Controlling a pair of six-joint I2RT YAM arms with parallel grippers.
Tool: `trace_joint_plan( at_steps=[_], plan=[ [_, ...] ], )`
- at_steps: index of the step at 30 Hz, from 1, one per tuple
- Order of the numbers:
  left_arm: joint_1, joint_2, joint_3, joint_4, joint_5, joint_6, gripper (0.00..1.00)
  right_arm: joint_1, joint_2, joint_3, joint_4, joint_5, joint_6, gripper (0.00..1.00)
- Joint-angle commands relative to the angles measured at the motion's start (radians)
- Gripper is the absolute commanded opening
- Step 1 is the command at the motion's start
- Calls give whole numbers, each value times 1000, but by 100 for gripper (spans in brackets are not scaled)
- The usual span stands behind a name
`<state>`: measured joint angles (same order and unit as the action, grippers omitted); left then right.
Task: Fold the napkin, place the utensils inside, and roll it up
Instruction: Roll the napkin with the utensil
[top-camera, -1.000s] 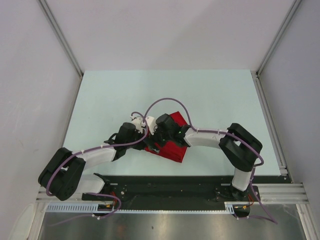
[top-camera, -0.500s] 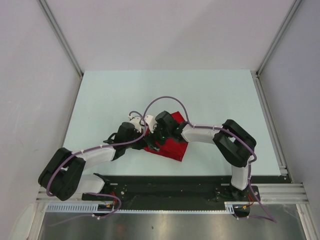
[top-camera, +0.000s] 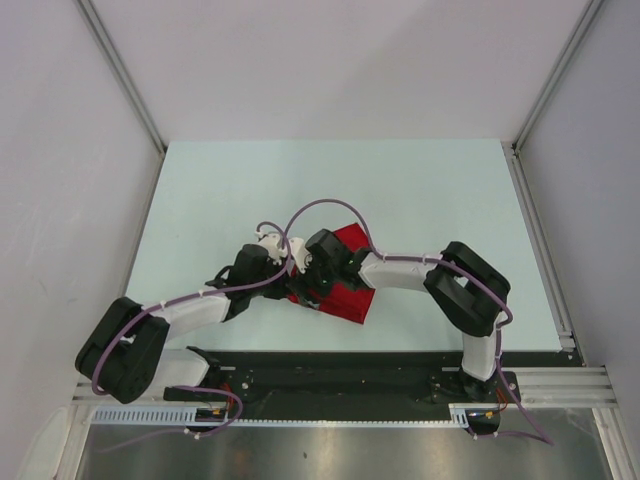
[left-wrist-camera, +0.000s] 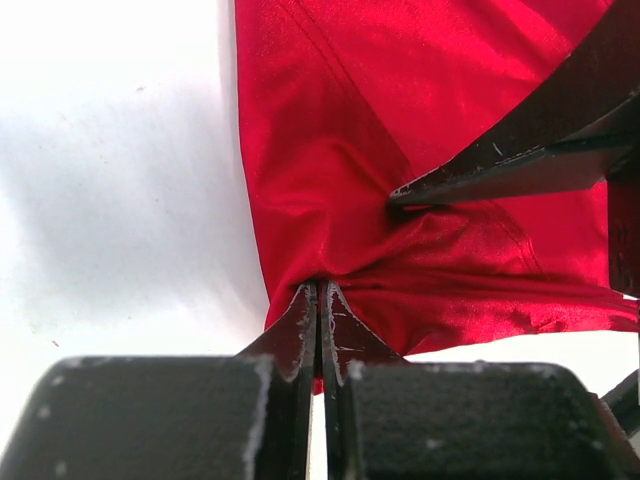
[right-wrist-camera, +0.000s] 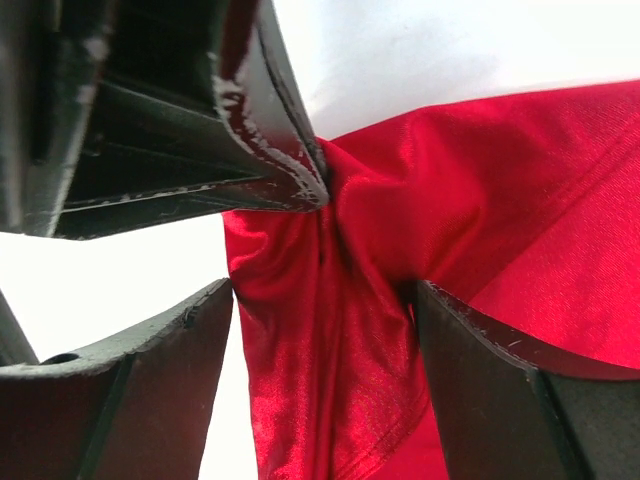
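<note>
The red napkin (top-camera: 345, 290) lies folded near the table's front middle, largely under both arms. My left gripper (top-camera: 293, 282) is shut on the napkin's left edge; in the left wrist view its fingertips (left-wrist-camera: 318, 300) pinch bunched red cloth (left-wrist-camera: 400, 150). My right gripper (top-camera: 308, 283) is open, its fingers (right-wrist-camera: 480, 380) standing either side of a raised fold of the napkin (right-wrist-camera: 340, 330), right beside the left gripper's fingers (right-wrist-camera: 270, 160). The utensils are hidden or out of view.
The pale green table (top-camera: 420, 190) stretches behind and to both sides. Grey walls and metal rails enclose it. A purple cable (top-camera: 330, 205) loops over the napkin. The black base plate (top-camera: 330, 370) lies at the front edge.
My right arm has lowered its gripper beside the left gripper at the napkin's left edge. The left arm has barely moved.
</note>
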<state>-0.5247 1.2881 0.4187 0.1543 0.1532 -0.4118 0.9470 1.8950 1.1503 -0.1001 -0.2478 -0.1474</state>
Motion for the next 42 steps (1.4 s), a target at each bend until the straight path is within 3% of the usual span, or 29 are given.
trace_joint_plan(
  at_steps=[1,12,21,25,33,39,42],
  plan=[
    [-1,-30,23,31,31,16,0,29,-7,-4,-6,115,34,77],
    [3,-3,32,28,48,16,0,52,-260,-178,163,283,37,80],
    [6,22,57,1,52,5,0,61,-263,-173,119,210,86,75],
    [11,37,66,-6,55,-4,0,61,-219,-146,63,167,106,60],
    [14,42,66,-10,59,-4,0,47,-145,-104,13,163,123,44],
    [17,34,61,5,75,2,0,24,-93,-72,-27,156,138,26],
    [17,19,63,2,71,2,5,13,-74,-61,-53,140,141,17]
  ],
)
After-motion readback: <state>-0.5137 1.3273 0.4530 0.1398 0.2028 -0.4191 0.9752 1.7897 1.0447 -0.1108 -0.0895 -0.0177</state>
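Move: The right hand stands wide open over the napkin's bunched near edge; the spot on the rolled edge it will shut on lies some 3 cm to its right and 1 cm back, at about fingertip height. The napkin corner held by the left fingers is about 4 cm to its left and 1 cm farther out; the near right corner is about 12 cm right and 5 cm back. From the left hand, the spot lies about 6 cm right and 2 cm back. The right hand draws out of the bunched cloth, shifting about 3 cm right along the napkin's near edge, away from the left hand, as it lifts some 6 cm with its fingers tipping up a little, then comes straight back down with a slight pull back, turned about 10 degrees clockwise, its fingers closing from wide to nearly shut about the rolled edge. The left hand stays almost in place, still pinching the napkin's left corner with shut fingers. ##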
